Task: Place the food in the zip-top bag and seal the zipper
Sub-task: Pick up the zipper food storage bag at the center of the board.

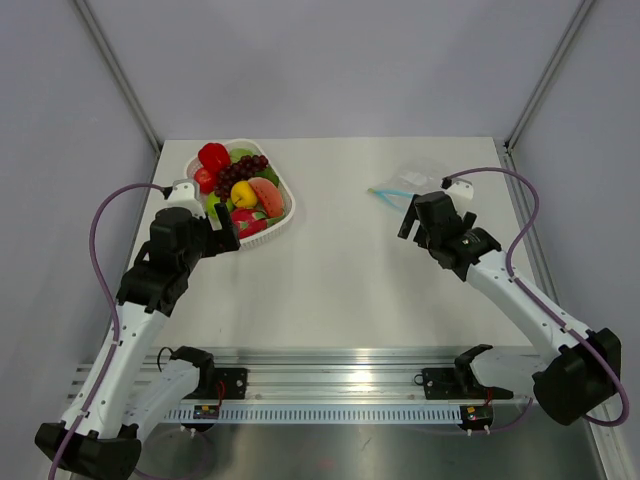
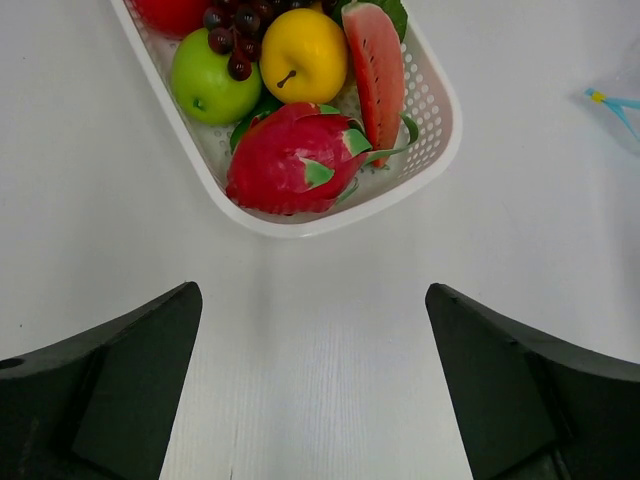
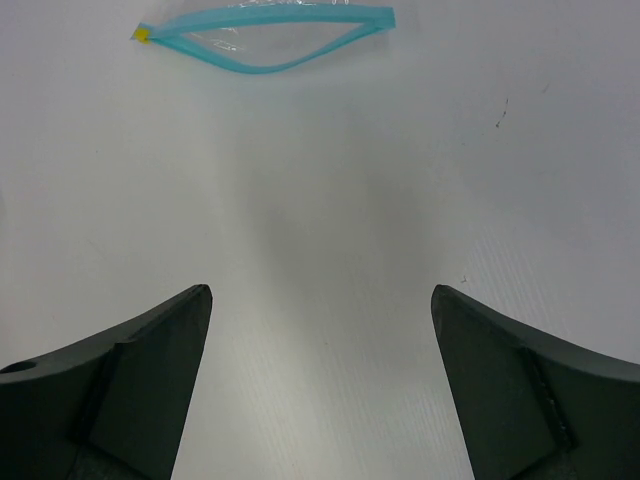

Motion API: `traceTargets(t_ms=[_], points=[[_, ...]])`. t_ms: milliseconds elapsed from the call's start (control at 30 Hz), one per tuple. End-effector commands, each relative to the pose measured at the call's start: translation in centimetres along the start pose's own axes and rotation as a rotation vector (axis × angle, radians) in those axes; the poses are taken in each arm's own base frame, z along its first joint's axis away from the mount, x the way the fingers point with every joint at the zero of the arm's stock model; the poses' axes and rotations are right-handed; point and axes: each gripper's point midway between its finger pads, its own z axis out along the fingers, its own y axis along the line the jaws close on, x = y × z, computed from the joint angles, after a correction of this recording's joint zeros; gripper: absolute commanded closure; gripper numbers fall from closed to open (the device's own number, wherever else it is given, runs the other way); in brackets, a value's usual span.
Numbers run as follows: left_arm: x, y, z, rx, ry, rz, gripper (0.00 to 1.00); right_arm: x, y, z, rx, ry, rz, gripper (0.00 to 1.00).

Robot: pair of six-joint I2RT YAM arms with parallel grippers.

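Observation:
The food lies in a white slotted basket point(image 1: 285, 222) at the back left: a red pepper point(image 1: 213, 155), purple grapes point(image 1: 240, 172), a yellow fruit point(image 2: 303, 55), a green apple point(image 2: 213, 90), a watermelon slice point(image 2: 375, 65) and a pink dragon fruit point(image 2: 290, 160). The clear zip-top bag point(image 1: 412, 180) lies flat at the back right, its teal zipper point(image 3: 270, 35) gaping open. My left gripper point(image 2: 312, 390) is open and empty just in front of the basket. My right gripper point(image 3: 320, 385) is open and empty just in front of the bag.
White table between grey walls. A metal rail point(image 1: 340, 385) with the arm bases runs along the near edge. Purple cables point(image 1: 100, 225) loop off both arms.

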Motion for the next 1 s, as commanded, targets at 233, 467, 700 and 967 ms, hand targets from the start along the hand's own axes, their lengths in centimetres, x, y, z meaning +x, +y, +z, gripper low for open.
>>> traceTargets(t_ms=[233,467,700,967], points=[[-1.1,-0.7,-0.4,0.032,-0.022,0.014,0.01,-0.6,0.6,0.0,-0.043,-0.041,0.040,0.01],[-1.0,-0.8,-0.3,0.039,-0.011,0.033,0.01,-0.6,1.0,0.2,-0.056,-0.045,0.049,0.01],[-0.4,-2.0,-0.7,0.081,0.011,0.053,0.01,-2.4,-1.6,2.5,-0.018,-0.024,0.114,0.01],[0.7,-3.9,-0.3,0.111,0.049,0.088,0.01,-4.8,-3.2,7.0,-0.081,0.044,0.309,0.00]])
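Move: From the right gripper, the zipper food storage bag lies flat on the board, centred about 15 cm ahead, 2 cm left and 14 cm below. Its blue zipper edge is nearer, some 11 cm ahead and 3 cm left. From the left gripper the bag lies about 19 cm ahead and 44 cm right, roughly 20 cm down; the fruit basket is about 17 cm ahead of that gripper and 3 cm right. Hold the right gripper nearly in place with a slight sink, then swing it quickly right by about 8 cm and forward 4 cm, easing down a little, to bring it off the bag's right side. Roll its right side down and turn it clockwise, some 15 degrees in all, fingers wide open. Late on, drift the open left gripper about 3 cm right and a little down, turning slightly clockwise. ##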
